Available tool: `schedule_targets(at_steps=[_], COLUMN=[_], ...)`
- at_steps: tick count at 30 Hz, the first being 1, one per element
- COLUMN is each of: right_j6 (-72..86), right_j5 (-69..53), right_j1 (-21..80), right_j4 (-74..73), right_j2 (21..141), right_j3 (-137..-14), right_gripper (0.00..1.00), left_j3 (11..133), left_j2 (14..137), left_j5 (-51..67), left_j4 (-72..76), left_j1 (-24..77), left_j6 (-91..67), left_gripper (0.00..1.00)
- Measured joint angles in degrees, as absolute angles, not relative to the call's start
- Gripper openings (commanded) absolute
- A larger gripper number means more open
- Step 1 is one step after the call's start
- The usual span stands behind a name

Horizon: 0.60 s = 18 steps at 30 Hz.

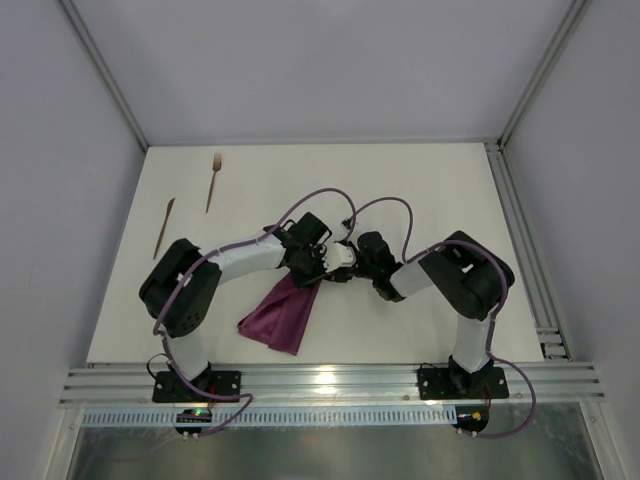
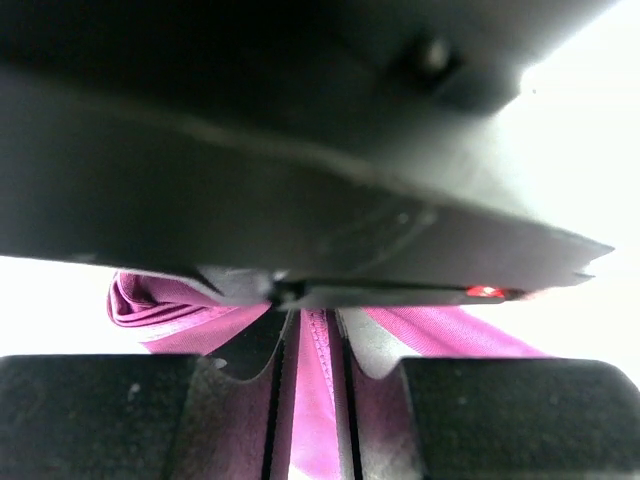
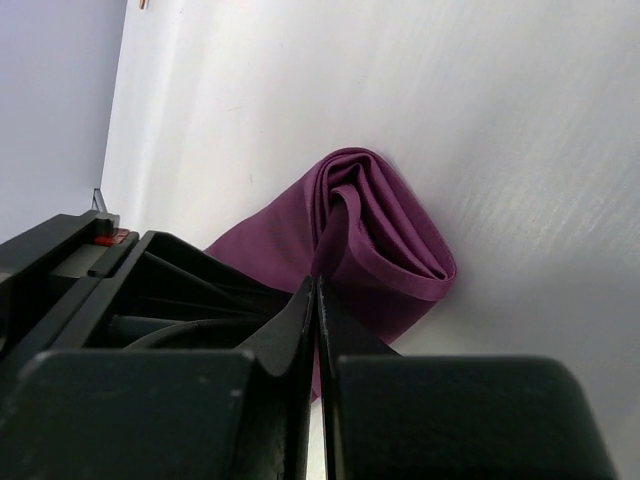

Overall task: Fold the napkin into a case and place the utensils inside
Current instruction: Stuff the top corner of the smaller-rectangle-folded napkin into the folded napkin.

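The plum-purple napkin (image 1: 280, 315) is bunched into loose folds; its upper end is lifted toward the two grippers and its lower end rests on the table. My left gripper (image 1: 322, 265) is shut on a hemmed strip of the napkin (image 2: 160, 305), which runs up between its fingers (image 2: 312, 335). From the right, my right gripper (image 1: 350, 256) meets it, jaws pressed together (image 3: 318, 285) on a ridge of the napkin (image 3: 390, 240). The utensils lie apart at the far left: the fork (image 1: 213, 180) and the slim knife (image 1: 164, 226). No case shape shows.
The white tabletop (image 1: 420, 200) is bounded by aluminium rails on the right (image 1: 525, 240) and along the near edge (image 1: 330, 385). Purple cables (image 1: 385, 205) loop above both wrists. Grey walls enclose the back and sides.
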<state>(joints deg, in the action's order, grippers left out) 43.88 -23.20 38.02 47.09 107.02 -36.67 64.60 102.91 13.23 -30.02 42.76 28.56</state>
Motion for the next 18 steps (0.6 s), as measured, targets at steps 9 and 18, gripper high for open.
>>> schedule_targets(at_steps=[9,18], right_j6=[43.83,43.72], right_j5=[-24.58,-23.57], right_j1=[38.02,38.04], right_j4=[47.20,44.91], right_j2=[111.28,111.37], right_j3=[-39.40,-40.40], right_gripper=[0.04,0.04], left_j3=[66.78,67.70], left_j2=[104.38,104.57], left_j5=[14.20,14.61], left_j4=[-31.73,-33.67], left_j1=[41.58,41.56], left_j6=[26.74,25.80], left_gripper=[0.20,0.48])
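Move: The napkin's folded-up top corner, with its open layers, lies about 3 cm ahead of the right hand, 1 cm left and roughly 2 cm below. The napkin's near end is some 15 cm back from that hand and 10 cm to its left. From the left hand, the top corner is about 4 cm ahead, 1 cm to the right and nearly level. The shut right fingers sink about 1.5 cm at the napkin's folded top while the near-still left fingers open. ##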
